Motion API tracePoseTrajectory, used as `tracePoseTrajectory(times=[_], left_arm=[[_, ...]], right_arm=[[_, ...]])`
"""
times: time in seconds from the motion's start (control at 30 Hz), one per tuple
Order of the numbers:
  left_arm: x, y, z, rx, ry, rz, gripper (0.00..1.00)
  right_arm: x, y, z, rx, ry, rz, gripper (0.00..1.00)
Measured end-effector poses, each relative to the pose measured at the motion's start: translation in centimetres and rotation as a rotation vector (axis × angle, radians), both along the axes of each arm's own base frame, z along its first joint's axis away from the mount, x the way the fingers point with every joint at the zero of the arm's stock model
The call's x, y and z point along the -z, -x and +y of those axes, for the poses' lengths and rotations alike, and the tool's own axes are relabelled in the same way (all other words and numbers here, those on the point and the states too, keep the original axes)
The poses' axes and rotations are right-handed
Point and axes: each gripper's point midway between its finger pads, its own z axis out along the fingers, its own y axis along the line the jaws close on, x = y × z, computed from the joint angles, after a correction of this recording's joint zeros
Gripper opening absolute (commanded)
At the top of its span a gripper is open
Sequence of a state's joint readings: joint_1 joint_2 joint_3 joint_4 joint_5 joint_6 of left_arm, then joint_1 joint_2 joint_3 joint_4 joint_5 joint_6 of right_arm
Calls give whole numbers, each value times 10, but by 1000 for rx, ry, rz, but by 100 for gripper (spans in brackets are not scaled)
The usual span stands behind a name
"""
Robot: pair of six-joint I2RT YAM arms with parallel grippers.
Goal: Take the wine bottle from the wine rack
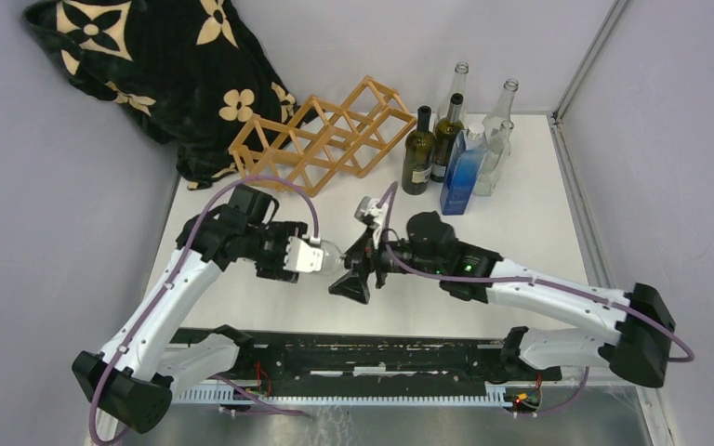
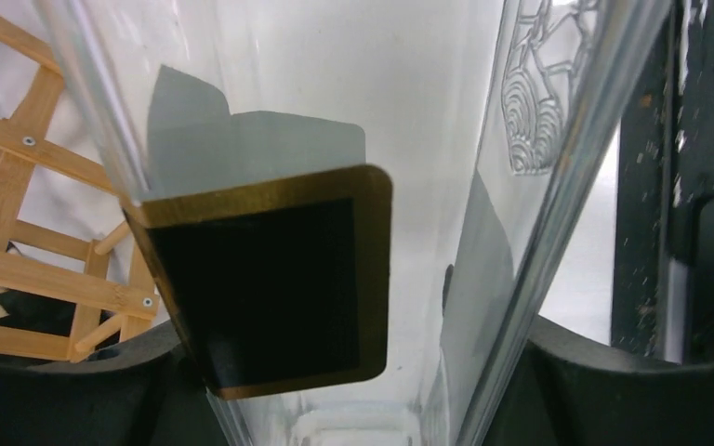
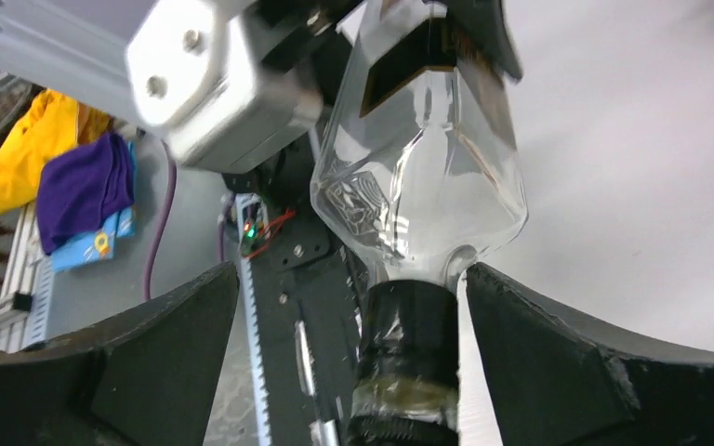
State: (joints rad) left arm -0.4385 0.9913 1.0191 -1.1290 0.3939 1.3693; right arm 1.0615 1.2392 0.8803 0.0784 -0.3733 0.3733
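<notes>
The wine bottle (image 1: pixel 333 257) is clear glass with a black, gold-edged label (image 2: pixel 270 288) and a dark capped neck (image 3: pixel 409 325). It hangs tilted, neck end up, above the table's middle, off the wine rack (image 1: pixel 321 135). That light wooden lattice stands at the back with no bottle in its cells, and shows at the left of the left wrist view (image 2: pixel 19 223). My left gripper (image 1: pixel 316 255) is shut on the bottle's body (image 2: pixel 409 139), which fills the space between both fingers. My right gripper (image 3: pixel 351 279) is open around the neck, with a gap on each side.
Several upright bottles (image 1: pixel 451 130), green, clear and one blue (image 1: pixel 465 167), stand at the back right next to the rack. A black cloth with cream flowers (image 1: pixel 149 65) lies at the back left. A metal rail (image 1: pixel 363 358) runs along the near edge.
</notes>
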Motion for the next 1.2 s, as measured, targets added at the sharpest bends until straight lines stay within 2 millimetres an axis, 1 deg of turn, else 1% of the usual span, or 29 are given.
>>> tracePoseTrajectory(times=[0.1, 0.17, 0.27, 0.37, 0.47, 0.5, 0.57, 0.7, 0.8, 0.9, 1.07, 1.2], left_arm=[[-20, -6, -18, -86, 116, 67, 2], [-33, -9, -31, -136, 205, 122, 2], [-50, -10, -48, -200, 326, 218, 2], [-65, -7, -62, -241, 419, 308, 2], [-80, -2, -75, -254, 499, 393, 2], [-85, 0, -78, -254, 521, 417, 2], [-97, 5, -86, -247, 570, 467, 2], [-121, 14, -96, -224, 649, 543, 2], [-131, 20, -101, -208, 683, 591, 2], [-136, 26, -103, -198, 700, 634, 2], [-141, 33, -105, -180, 719, 679, 2], [-142, 38, -106, -166, 721, 711, 2]], right_arm=[[-34, -12, -17, 60, -94, -65, 98], [-61, -23, -36, 123, -168, -115, 98], [-96, -32, -64, 204, -260, -182, 98], [-132, -33, -86, 254, -355, -249, 98], [-148, -26, -92, 244, -408, -282, 98], [-152, -24, -92, 232, -420, -288, 98], [-150, -25, -86, 214, -421, -280, 98], [-133, -31, -65, 175, -405, -222, 98], [-126, -35, -52, 155, -420, -186, 98], [-133, -38, -38, 124, -482, -170, 98], [-139, -40, -14, 86, -543, -143, 98], [-148, -37, 6, 51, -582, -129, 97]])
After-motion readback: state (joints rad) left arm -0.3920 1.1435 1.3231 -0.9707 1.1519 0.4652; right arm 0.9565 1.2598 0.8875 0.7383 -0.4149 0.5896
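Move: The left hand still holds the clear wine bottle by its body, the middle about 3 cm right, 2 cm up and 2 cm back from its hand point, with the neck slanting up towards the right hand. From the already open right hand, the bottle's middle is some 8 cm left, 3 cm ahead and 3 cm lower; the wooden rack is about 30 cm ahead and 7 cm left, the blue bottle about 23 cm ahead and 24 cm right. Keeping its grip, the left hand lifts the wine bottle about 14 cm and carries it some 10 cm right and slightly back, rolling its right side up and tipping forward to swing the neck up and forward. The right hand, fingers staying wide open, clears the neck by rising about 15 cm while swinging right, then comes back left and, rolled some 30 degrees, ends with its fingers either side of the bottle's upper part. ##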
